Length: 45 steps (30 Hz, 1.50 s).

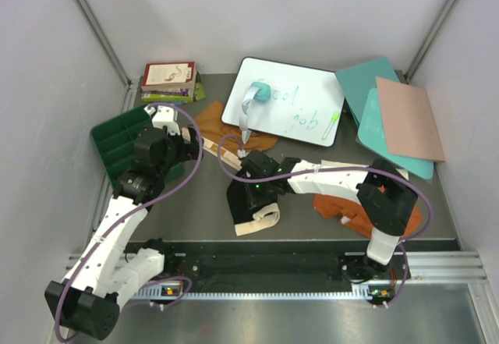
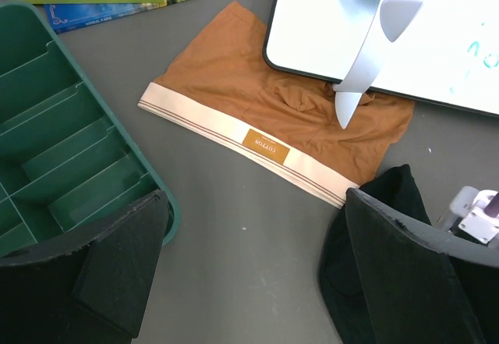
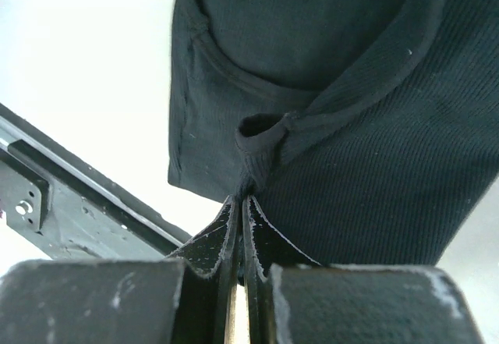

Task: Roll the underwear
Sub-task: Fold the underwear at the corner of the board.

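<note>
My right gripper [image 3: 243, 201] is shut, its tips pinching a fold of the black underwear [image 3: 351, 125]. From above, the right gripper [image 1: 249, 190] holds the black underwear [image 1: 240, 206] near the table's front middle, with its cream waistband [image 1: 261, 221] trailing on the table. The mustard-tan underwear [image 2: 273, 110] lies flat, its far edge tucked under the whiteboard [image 2: 437, 40]. My left gripper [image 2: 249, 274] hovers open over bare table just in front of it, holding nothing. The rust-orange underwear [image 1: 343, 207] lies bunched under the right arm.
A green compartment tray [image 1: 117, 141] stands at the left, beside my left gripper [image 1: 193, 141]. Books [image 1: 168, 79] are stacked at the back left. A teal eraser [image 1: 261, 90] rests on the whiteboard [image 1: 288, 102]. Teal and pink boards [image 1: 398, 114] lie at the back right.
</note>
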Each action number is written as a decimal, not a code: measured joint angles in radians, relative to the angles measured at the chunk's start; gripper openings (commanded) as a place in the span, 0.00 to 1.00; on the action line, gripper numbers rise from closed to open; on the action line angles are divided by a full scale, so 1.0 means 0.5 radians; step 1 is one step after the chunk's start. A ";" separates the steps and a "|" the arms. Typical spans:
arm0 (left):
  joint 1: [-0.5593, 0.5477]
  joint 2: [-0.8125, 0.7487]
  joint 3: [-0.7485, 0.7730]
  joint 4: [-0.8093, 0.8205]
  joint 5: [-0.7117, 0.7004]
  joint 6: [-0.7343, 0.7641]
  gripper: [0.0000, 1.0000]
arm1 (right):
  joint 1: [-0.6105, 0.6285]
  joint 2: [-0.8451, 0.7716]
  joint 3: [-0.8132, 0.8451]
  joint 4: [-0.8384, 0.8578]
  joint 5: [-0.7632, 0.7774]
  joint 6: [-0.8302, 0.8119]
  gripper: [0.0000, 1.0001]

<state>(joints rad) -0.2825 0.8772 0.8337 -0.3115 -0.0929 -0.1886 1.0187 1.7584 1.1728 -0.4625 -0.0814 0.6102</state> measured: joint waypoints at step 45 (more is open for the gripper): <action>-0.014 -0.001 0.001 -0.008 -0.002 -0.001 0.99 | 0.136 0.188 0.121 0.185 -0.102 0.096 0.00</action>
<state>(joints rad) -0.2893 0.8768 0.8341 -0.3153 -0.0937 -0.1890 1.0866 1.8523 1.2331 -0.3698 -0.1326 0.6582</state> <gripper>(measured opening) 0.991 0.009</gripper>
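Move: In front of the right hand, which already pinches the folded-over side of the black underwear, the left corner of its waistband lies about 6 cm back and 4 cm left, some 2 cm lower. The waistband's curled end sits about 2 cm back and 5 cm right of the hand, the brown underwear about 20 cm ahead and 5 cm left. From the left hand that corner is roughly 19 cm back, 11 cm right and 21 cm below. Keeping its shut fingers on the black cloth, the right hand draws the folded side on to the left, about 5 cm, and nearly 2 cm back in the first third, towards the left waistband corner. It stays low over the underwear, fingers slanting down and leftwards, with the wrist turning only some 5 degrees. ##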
